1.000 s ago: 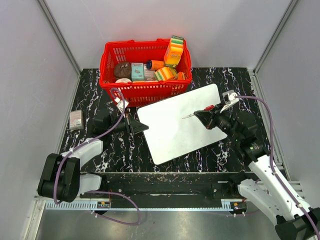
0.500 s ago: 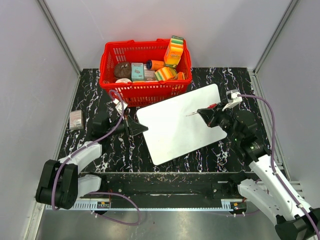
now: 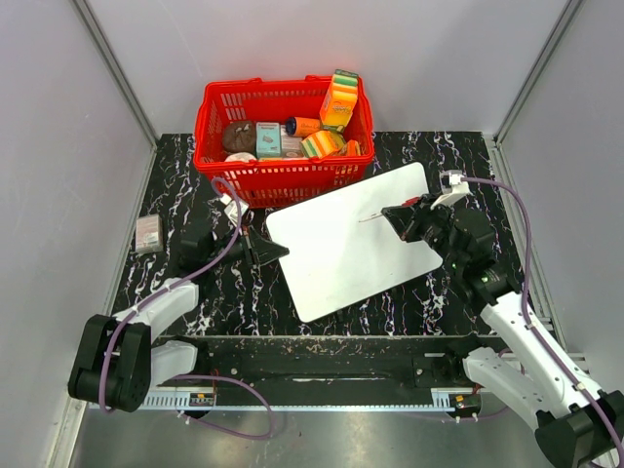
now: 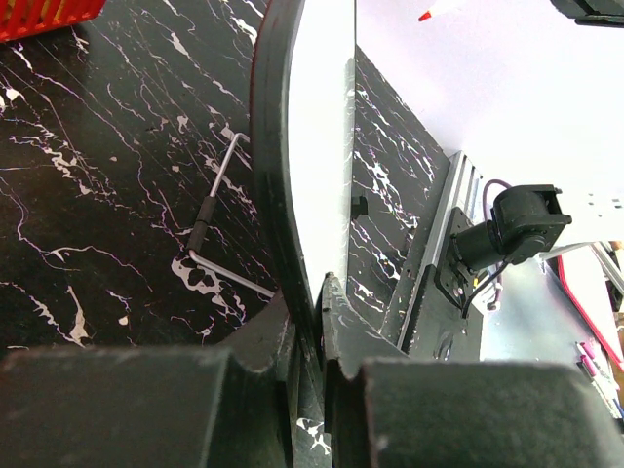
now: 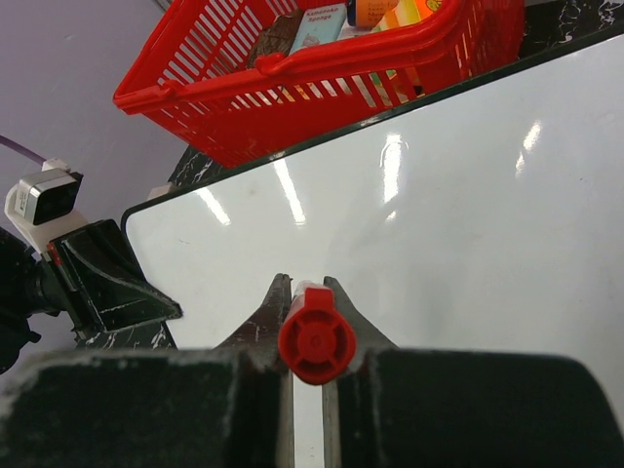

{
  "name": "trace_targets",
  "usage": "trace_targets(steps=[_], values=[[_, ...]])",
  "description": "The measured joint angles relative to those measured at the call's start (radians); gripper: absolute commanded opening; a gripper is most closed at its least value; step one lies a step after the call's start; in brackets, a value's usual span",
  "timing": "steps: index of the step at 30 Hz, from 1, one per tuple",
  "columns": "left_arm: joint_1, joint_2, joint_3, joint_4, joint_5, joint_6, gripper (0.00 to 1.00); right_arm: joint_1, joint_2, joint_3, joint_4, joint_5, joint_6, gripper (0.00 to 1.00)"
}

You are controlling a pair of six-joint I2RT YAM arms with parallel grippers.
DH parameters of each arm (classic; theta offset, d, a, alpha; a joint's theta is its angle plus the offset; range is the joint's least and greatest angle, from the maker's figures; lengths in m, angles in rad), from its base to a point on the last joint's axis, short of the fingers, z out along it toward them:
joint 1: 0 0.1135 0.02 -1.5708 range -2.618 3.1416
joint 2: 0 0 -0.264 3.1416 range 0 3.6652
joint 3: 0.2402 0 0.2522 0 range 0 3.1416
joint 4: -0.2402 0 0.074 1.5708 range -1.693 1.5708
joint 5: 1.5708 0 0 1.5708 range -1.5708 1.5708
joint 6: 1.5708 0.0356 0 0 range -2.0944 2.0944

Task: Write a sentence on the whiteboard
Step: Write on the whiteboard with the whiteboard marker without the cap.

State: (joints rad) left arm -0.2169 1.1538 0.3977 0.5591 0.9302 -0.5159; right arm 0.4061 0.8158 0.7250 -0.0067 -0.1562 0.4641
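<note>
The whiteboard [image 3: 351, 244] lies slanted on the black marble table, its face blank; no sentence shows on it. My left gripper [image 3: 278, 249] is shut on the board's left edge, and in the left wrist view the thin board edge [image 4: 327, 117] runs between the closed jaws of that gripper [image 4: 314, 312]. My right gripper [image 3: 395, 216] is shut on a red marker [image 3: 375, 216] whose tip points left over the board's upper middle. In the right wrist view the marker's red end [image 5: 316, 336] sits between the fingers, with the whiteboard [image 5: 439, 195] beneath.
A red basket [image 3: 283, 127] holding several packages stands just behind the board. A small grey box [image 3: 147, 234] sits at the table's left edge. A bent metal leg of the board's stand rests on the table near the left gripper. Grey walls close in both sides.
The right gripper with the marker has shifted slightly toward the far side of the board. The left gripper keeps its hold on the board's edge.
</note>
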Motion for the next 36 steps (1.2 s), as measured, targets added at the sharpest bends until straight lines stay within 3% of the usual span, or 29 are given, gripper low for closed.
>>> trace_targets(steps=[8,18,36], values=[[-0.002,0.0,0.0,0.0,-0.003,0.0,0.0,0.031,-0.016,0.007,-0.004,0.003,-0.024,0.0],[-0.002,0.008,0.0,0.002,-0.009,0.003,0.0,0.317,0.058,0.093,-0.049,0.227,-0.148,0.0],[-0.002,0.026,0.007,-0.013,-0.018,0.021,0.0,0.338,0.091,0.103,0.002,0.191,-0.223,0.0]])
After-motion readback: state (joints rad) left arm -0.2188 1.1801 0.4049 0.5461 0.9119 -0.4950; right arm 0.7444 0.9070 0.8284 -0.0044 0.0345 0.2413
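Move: The whiteboard stands steeply propped, its right end farther out. Its middle is about 6 cm left of the right hand, 1 cm ahead and 17 cm lower; that hand holds the marker. The left gripper, on the board's left edge, sits some 24 cm left, 4 cm back and 12 cm below the right hand. The red basket is roughly 29 cm ahead, 27 cm left and 19 cm lower. From the left hand the board's middle lies about 18 cm right, 5 cm ahead, 5 cm below. Across the whiteboard's upper face, towards its left end, the still-gripped marker is carried about 7 cm to the left by the right hand, which also draws back some 2.5 cm and rises slightly. Most of the travel comes in one quick sweep, then slows; the wrist turns about 10 degrees counter-clockwise and tips up a little. The left fingers keep the board's left edge. ##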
